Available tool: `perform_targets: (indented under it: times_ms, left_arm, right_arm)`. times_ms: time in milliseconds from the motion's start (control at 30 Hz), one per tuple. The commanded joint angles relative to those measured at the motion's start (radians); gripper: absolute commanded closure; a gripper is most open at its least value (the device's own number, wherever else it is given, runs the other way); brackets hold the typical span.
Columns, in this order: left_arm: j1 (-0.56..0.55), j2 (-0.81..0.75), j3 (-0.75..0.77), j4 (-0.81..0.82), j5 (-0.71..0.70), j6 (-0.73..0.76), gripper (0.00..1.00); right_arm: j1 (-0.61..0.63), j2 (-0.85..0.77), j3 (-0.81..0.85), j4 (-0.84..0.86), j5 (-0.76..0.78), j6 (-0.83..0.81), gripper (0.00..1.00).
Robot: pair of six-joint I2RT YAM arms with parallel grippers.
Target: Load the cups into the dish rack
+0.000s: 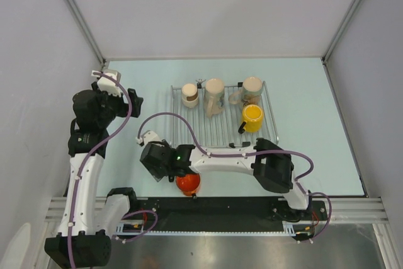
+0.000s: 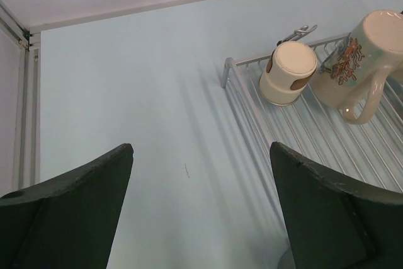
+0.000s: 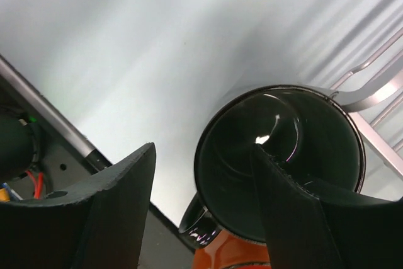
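Observation:
The dish rack [image 1: 223, 131] lies mid-table with the small cream cup [image 1: 189, 94], a taller cream cup [image 1: 214, 96], a beige cup [image 1: 252, 87] and the yellow cup [image 1: 252, 118] on it. The orange cup [image 1: 188, 183] sits near the front edge. Against it stands the dark cup [image 3: 239, 174], mouth toward the camera. My right gripper [image 3: 203, 148] is open: one finger reaches inside the dark cup, the other stands clear outside its rim. In the top view my right gripper [image 1: 171, 174] covers the dark cup. My left gripper [image 2: 201, 149] is open and empty over bare table left of the rack [image 2: 302, 137].
A black rail [image 1: 220, 209] runs along the table's front edge right in front of the orange cup. Grey walls enclose the left, back and right sides. The rack's near corner bar [image 3: 371, 96] lies just beyond the dark cup.

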Motion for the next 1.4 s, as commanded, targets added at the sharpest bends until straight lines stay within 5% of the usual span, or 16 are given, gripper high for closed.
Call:
perform_targets:
  times_ms: [0, 100, 367, 600, 833, 1067, 1367]
  left_arm:
    - [0.009, -0.016, -0.001, 0.026, 0.023, 0.016, 0.05]
    - [0.008, -0.019, -0.012, 0.021, 0.032, 0.019, 0.05]
    - [0.009, -0.055, -0.007, 0.004, 0.036, 0.027, 0.05]
    - [0.008, -0.055, 0.008, 0.000, 0.062, 0.012, 0.05]
    - [0.008, -0.091, 0.066, -0.028, 0.159, -0.034, 0.04]
    - [0.008, -0.088, 0.083, -0.036, 0.263, -0.074, 0.03]
    - [0.008, -0.008, 0.068, 0.029, 0.804, -0.154, 0.00]
  right_arm:
    - [-0.021, 0.024, 0.050, 0.025, -0.046, -0.023, 0.34]
    - [-0.033, 0.059, 0.063, 0.028, -0.078, -0.018, 0.40]
    - [-0.058, 0.061, 0.071, 0.023, -0.119, 0.002, 1.00]
    - [-0.062, -0.164, -0.057, 0.068, -0.150, 0.007, 1.00]
    - [-0.108, -0.594, -0.425, 0.412, -0.346, 0.052, 1.00]
    - [-0.307, -0.916, -0.714, 0.679, -0.538, 0.187, 1.00]
    - [-0.522, -1.096, -1.146, 1.562, -0.727, 0.615, 1.00]
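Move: The dark cup is just under the right hand, its middle about 3 cm ahead, 3 cm to the right and 5 cm below, with its left rim between the open fingers. The orange cup is some 6 cm back and 9 cm right of that hand, the rack's middle about 19 cm ahead and 20 cm right. From the left hand the dark cup lies roughly 14 cm back, 13 cm right and 24 cm below. The right hand pinches the dark cup's wall at the rim, one finger inside, after sinking about 2.5 cm. It then lifts the cup more than 20 cm while carrying it some 17 cm right, towards the rack, rolling about 60 degrees until the fingers point left and nearly level. The open left hand swings right, back and up, turning clockwise. ##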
